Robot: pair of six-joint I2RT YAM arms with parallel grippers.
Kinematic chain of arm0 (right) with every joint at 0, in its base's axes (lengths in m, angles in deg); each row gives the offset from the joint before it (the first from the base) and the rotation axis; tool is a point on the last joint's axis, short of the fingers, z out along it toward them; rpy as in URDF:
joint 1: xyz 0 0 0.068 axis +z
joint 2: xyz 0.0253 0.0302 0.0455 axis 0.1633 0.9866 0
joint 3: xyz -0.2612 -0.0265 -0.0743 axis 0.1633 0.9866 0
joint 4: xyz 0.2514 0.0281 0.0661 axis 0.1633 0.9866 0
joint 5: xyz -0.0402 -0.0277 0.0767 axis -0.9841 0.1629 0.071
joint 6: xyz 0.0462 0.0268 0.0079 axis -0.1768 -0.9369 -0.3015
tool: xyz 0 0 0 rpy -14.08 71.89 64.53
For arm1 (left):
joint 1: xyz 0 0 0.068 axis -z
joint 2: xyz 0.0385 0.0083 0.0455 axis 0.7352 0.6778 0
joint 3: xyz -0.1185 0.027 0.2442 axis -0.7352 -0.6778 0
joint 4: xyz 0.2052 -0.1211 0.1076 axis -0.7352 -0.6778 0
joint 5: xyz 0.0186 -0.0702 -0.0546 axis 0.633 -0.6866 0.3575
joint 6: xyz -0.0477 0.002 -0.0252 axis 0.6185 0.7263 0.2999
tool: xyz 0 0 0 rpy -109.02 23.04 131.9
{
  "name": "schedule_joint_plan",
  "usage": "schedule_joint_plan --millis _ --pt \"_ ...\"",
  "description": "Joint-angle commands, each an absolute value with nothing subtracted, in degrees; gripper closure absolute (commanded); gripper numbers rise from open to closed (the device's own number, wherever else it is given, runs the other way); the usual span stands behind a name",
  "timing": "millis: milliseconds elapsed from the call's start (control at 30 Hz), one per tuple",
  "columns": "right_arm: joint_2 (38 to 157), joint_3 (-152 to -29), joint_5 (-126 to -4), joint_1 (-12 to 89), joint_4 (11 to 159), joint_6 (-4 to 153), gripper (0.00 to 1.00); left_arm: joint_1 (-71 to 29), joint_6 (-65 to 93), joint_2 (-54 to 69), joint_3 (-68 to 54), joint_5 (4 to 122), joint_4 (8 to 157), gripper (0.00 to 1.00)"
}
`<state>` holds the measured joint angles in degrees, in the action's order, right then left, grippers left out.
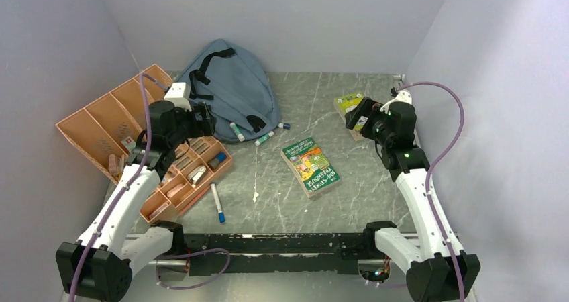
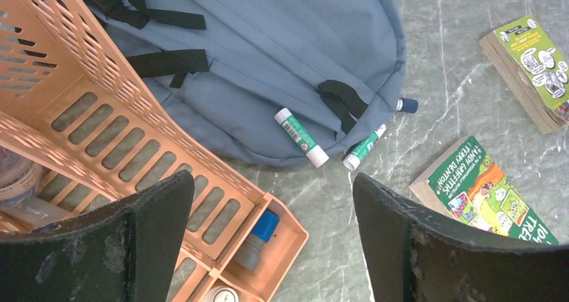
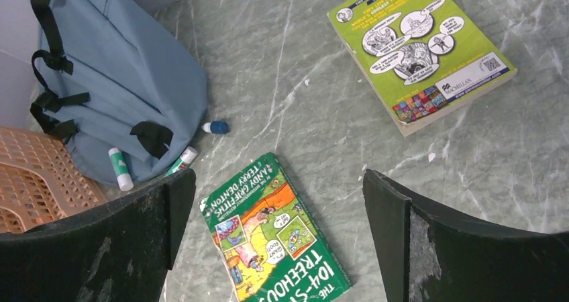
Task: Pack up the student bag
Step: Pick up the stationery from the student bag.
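Observation:
The grey-blue student bag lies flat at the back left, its black straps showing. Two green-and-white glue sticks and a blue-capped marker rest against its near edge. A green book lies mid-table, and a yellow-green book at the back right. My left gripper hangs open and empty over the small tray's corner, just short of the bag. My right gripper is open and empty, raised between the two books.
A small orange compartment tray holds several small items, among them a blue-capped one. A larger slotted orange tray leans at the left wall. A blue marker lies loose near the front. Walls close in on the left, back and right.

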<state>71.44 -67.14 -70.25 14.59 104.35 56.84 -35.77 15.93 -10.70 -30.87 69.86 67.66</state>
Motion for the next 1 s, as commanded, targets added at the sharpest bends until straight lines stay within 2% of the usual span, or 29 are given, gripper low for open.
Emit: schedule_joint_plan --millis 0,433,700,800,967 --pt "69.83 -65.68 -71.01 14.06 102.11 56.95 0.00 -36.25 15.94 -11.14 -31.63 67.89 70.24 0.08" --pt "76.91 -67.82 -70.44 14.05 102.65 54.13 0.00 -36.25 15.04 -12.43 -34.30 68.52 71.08 0.08" --pt "87.12 -68.52 -59.69 14.05 97.17 52.43 0.00 -36.16 14.83 -14.16 -36.94 69.05 70.96 0.09" --pt "91.18 -68.68 -51.17 14.41 90.60 49.39 0.00 -36.01 14.86 -15.18 -38.09 69.97 71.48 0.09" --pt "101.24 -75.21 -49.25 22.48 83.71 48.23 0.00 -35.25 15.24 -15.48 -38.13 70.48 71.94 0.09"
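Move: The right gripper, empty and open, has the blue-capped stick at the bag's edge about 12 cm ahead, 20 cm to its left and 25 cm below. The loose glue stick is about 9 cm ahead and 28 left; the green book is 10 cm left and 4 back. From the left gripper, the glue stick on the bag lies roughly 10 cm ahead, 4 right and 22 below, the loose glue stick 8 ahead and 15 right. Swing the open right gripper down some 8 cm and forward about 5, then increasingly left by 7 towards the blue-capped stick and the bag's edge, tipping the fingers down, turning them counter-clockwise and raising the hand's left side. Meanwhile lower the open left gripper about 3 cm, easing it back 2 cm from the bag. Touch nothing. ##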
